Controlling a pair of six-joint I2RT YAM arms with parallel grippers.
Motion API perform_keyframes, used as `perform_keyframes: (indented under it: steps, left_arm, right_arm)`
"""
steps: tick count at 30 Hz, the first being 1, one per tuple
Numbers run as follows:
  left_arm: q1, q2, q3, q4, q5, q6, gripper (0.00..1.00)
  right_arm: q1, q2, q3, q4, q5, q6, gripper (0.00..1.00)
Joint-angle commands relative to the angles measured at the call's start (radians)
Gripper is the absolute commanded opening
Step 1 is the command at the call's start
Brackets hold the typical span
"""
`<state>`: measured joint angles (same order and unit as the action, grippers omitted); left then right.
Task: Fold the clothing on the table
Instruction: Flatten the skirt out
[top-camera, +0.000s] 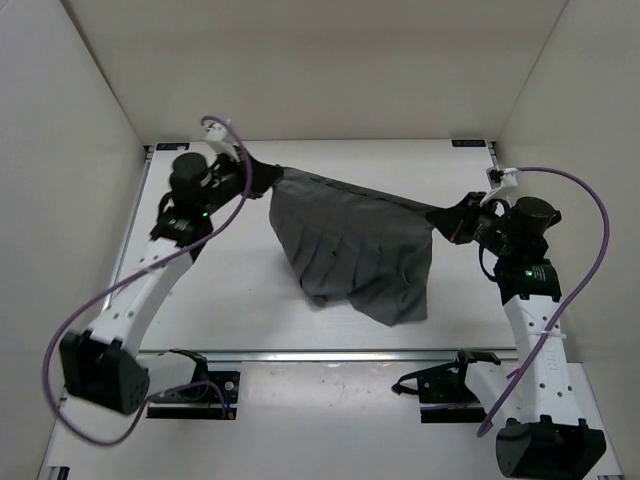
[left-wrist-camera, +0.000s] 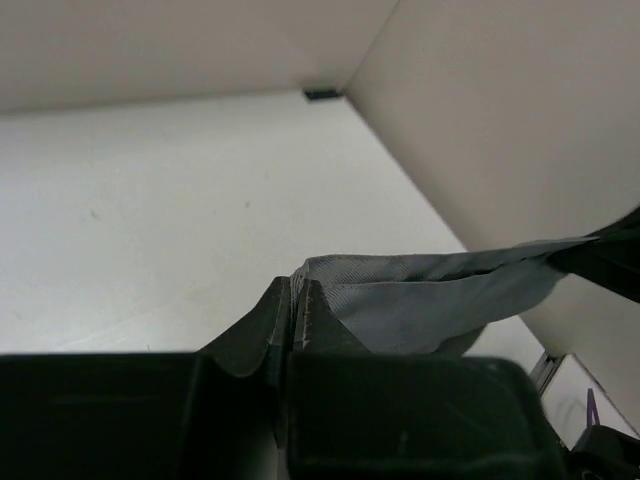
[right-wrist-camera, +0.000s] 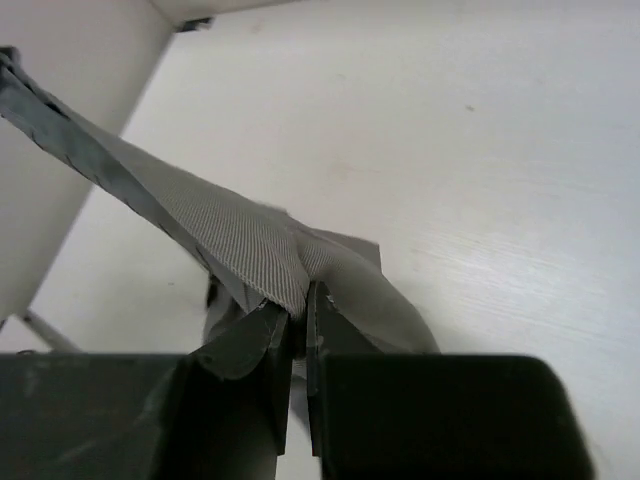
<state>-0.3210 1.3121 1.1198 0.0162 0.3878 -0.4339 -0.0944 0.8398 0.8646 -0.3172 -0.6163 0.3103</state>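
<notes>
The dark grey clothing (top-camera: 355, 245) hangs stretched between my two grippers above the white table (top-camera: 240, 300), its lower part draping down to the tabletop with pleat lines showing. My left gripper (top-camera: 268, 178) is shut on the garment's upper left corner; in the left wrist view the clothing (left-wrist-camera: 420, 295) comes out of the closed gripper (left-wrist-camera: 293, 290) and runs off to the right. My right gripper (top-camera: 442, 217) is shut on the upper right corner. The ribbed clothing (right-wrist-camera: 240, 245) is pinched in that gripper (right-wrist-camera: 298, 298) and stretches up to the left.
White walls (top-camera: 90, 130) enclose the table on three sides. A metal rail (top-camera: 330, 353) runs along the near edge by the arm bases. Purple cables (top-camera: 590, 215) loop off both arms.
</notes>
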Motion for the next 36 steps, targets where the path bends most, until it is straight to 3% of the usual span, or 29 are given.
perform_keyframes:
  steps: [1, 6, 9, 11, 12, 13, 14, 20, 25, 27, 30, 32, 34, 36]
  left_arm:
    - [0.068, -0.163, -0.044, -0.016, 0.036, 0.018, 0.0]
    - [0.112, -0.301, -0.083, -0.016, 0.045, 0.02, 0.0]
    - [0.134, -0.35, -0.118, -0.016, 0.025, 0.017, 0.0]
    - [0.131, -0.373, -0.133, -0.045, 0.017, 0.008, 0.0]
    - [0.134, -0.384, -0.14, -0.036, 0.025, 0.001, 0.0]
    - [0.137, -0.399, -0.146, -0.033, 0.043, -0.009, 0.0]
    - [0.14, -0.401, -0.147, -0.029, 0.042, -0.012, 0.0]
    - [0.146, -0.418, -0.167, 0.005, 0.036, -0.031, 0.0]
    - [0.149, -0.369, -0.181, 0.031, 0.019, -0.023, 0.0]
    - [0.151, -0.331, -0.189, 0.065, 0.008, -0.023, 0.0]
    - [0.16, -0.196, -0.117, 0.154, 0.014, -0.009, 0.0]
    - [0.178, -0.107, -0.043, 0.2, 0.026, 0.0, 0.0]
    - [0.192, 0.02, 0.122, 0.194, 0.055, 0.018, 0.0]
    - [0.204, 0.093, 0.274, 0.113, 0.083, 0.038, 0.0]
  right_arm:
    - [-0.008, 0.005, 0.063, 0.118, -0.205, 0.03, 0.0]
    - [-0.083, 0.065, 0.086, 0.131, -0.462, 0.039, 0.0]
    - [-0.155, 0.07, 0.006, 0.307, -0.595, 0.221, 0.0]
    - [-0.177, 0.067, -0.093, 0.795, -0.718, 0.489, 0.0]
    - [-0.176, 0.082, -0.158, 1.071, -0.747, 0.714, 0.0]
    - [-0.182, 0.102, -0.194, 1.221, -0.754, 0.935, 0.0]
    - [-0.177, 0.114, -0.19, 1.234, -0.757, 0.953, 0.0]
    - [-0.162, 0.122, -0.125, 0.933, -0.729, 0.73, 0.0]
    - [-0.159, 0.212, -0.079, 0.966, -0.723, 0.713, 0.0]
    - [-0.13, 0.266, -0.015, 0.882, -0.706, 0.612, 0.0]
    - [-0.068, 0.457, 0.25, 0.695, -0.655, 0.428, 0.0]
    - [-0.057, 0.597, 0.371, 0.672, -0.649, 0.398, 0.0]
    - [-0.054, 0.7, 0.509, 0.647, -0.64, 0.386, 0.0]
    - [-0.064, 0.804, 0.772, 0.551, -0.655, 0.356, 0.0]
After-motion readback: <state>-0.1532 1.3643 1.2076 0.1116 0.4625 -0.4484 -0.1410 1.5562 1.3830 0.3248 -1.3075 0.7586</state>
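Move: Both hands already hold the skirt's top corners high over the table. From the left hand, the skirt's middle is about 18 cm right, 7 cm back and 14 cm below; the right-held corner is some 35 cm right and 9 cm back, 2 cm lower. From the right hand, the skirt's middle hangs about 17 cm left, 2 cm ahead and 12 cm below, and the loose hem roughly 13 cm left, 7 cm back and 27 cm down. Both hands keep pinching the skirt, rise, draw back about 5 cm, then sweep it forward some 10 cm. ##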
